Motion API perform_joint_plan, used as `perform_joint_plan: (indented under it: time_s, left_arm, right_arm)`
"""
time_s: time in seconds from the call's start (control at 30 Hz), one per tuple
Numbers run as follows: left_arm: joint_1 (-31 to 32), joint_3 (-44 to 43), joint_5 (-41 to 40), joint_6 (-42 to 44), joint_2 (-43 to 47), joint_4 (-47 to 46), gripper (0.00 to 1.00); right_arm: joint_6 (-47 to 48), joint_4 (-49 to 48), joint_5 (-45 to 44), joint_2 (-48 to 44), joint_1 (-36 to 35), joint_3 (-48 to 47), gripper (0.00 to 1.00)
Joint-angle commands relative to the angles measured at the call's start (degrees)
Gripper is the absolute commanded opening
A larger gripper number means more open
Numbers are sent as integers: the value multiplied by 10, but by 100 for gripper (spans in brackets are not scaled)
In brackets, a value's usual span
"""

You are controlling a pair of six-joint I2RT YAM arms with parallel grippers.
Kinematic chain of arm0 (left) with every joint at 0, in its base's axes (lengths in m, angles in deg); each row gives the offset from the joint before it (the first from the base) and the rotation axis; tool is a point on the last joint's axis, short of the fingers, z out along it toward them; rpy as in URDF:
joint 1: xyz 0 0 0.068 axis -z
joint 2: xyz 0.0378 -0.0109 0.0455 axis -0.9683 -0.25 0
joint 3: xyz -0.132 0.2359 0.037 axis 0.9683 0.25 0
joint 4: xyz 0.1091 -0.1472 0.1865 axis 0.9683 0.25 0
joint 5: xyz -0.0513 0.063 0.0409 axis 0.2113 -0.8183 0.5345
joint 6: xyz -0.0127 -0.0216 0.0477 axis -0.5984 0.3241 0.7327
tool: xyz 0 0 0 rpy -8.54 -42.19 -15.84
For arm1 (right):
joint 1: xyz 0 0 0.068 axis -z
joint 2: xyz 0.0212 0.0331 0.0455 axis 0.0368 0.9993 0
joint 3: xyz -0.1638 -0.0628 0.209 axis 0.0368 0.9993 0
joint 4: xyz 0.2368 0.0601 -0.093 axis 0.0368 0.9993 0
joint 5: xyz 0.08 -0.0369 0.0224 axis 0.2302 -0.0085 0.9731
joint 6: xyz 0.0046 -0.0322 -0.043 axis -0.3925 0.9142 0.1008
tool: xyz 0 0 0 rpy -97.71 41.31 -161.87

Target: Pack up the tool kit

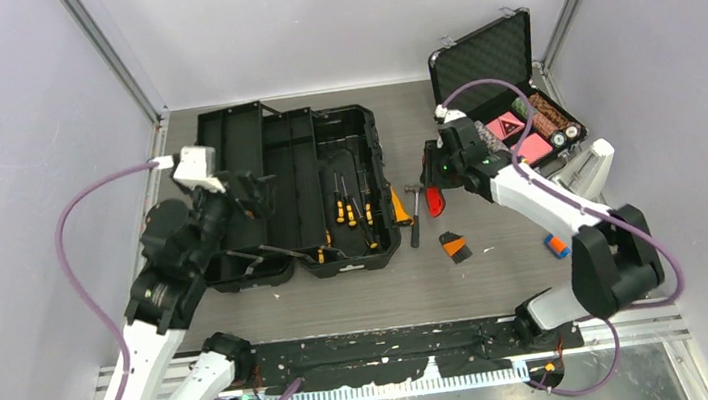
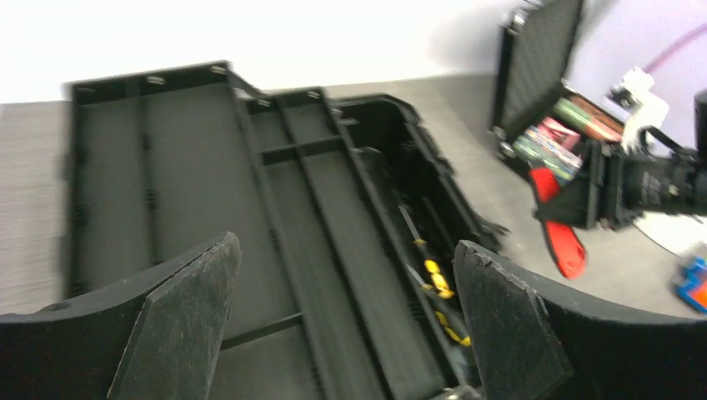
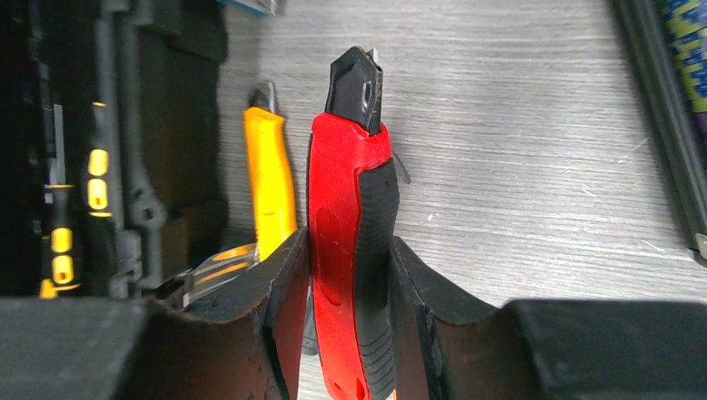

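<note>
The black toolbox (image 1: 300, 181) lies open at the centre left, with several yellow-and-black screwdrivers (image 1: 351, 210) in its right half. My right gripper (image 1: 434, 186) is shut on a red utility knife (image 1: 434, 201) just right of the box. In the right wrist view the red-and-black knife (image 3: 346, 208) stands clamped between both pads of the right gripper (image 3: 348, 250), over grey table. My left gripper (image 1: 253, 191) hovers open over the box's middle. The left wrist view shows that gripper (image 2: 346, 325) with nothing between its fingers, above the toolbox (image 2: 192, 158) and the screwdrivers (image 2: 435, 279).
A yellow-handled tool (image 1: 399, 207) and a small hammer (image 1: 416, 218) lie between the box and the knife. An orange-and-black piece (image 1: 454, 245) and a blue item (image 1: 556, 245) sit nearer the front. The foam-lined chip case (image 1: 509, 92) stands open at the back right.
</note>
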State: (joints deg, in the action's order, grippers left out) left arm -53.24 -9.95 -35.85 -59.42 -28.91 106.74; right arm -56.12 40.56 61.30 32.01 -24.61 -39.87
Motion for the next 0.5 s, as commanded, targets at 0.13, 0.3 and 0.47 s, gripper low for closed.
perform_joint_plan:
  time_s: [0.13,0.3,0.47]
  left_arm:
    - [14,-52,238,-177,-129,-25,99]
    - [90,-90,194,-176,-214,-31,99]
    - [151,-97,192,-195,-286,-88,99]
  right_arm:
    - [-64,-48,14,-152,-2,38,7]
    - [-134,-113,85,-229,-3,83,6]
    - [-214,-176,111,-278,-17,115,5]
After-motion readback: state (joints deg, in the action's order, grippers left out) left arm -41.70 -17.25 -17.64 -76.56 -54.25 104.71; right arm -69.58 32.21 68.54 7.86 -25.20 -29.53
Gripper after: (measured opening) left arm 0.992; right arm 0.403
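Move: The red utility knife, already in the right gripper and clear of the table, lies about 36 cm to the left hand's right, 9 cm ahead and some 23 cm below it; the tool box's open bin is about 20 cm right, 11 ahead and 29 below. From the right hand, the empty left gripper is about 36 cm left, 9 back and 23 up; the hammer sits 4 cm left, 5 back, the yellow-handled tool 7 left, 2 back, both 9 below. The red knife stays pinched in the right fingers as that hand carries it up about 10 cm, drawing back some 4 cm and rolling so its left side rises, its fingers tipping up. The left hand, wide open, sweeps about 15 cm right over the tool box towards the knife, sinking some 6 cm as it tips down and swings clockwise. ##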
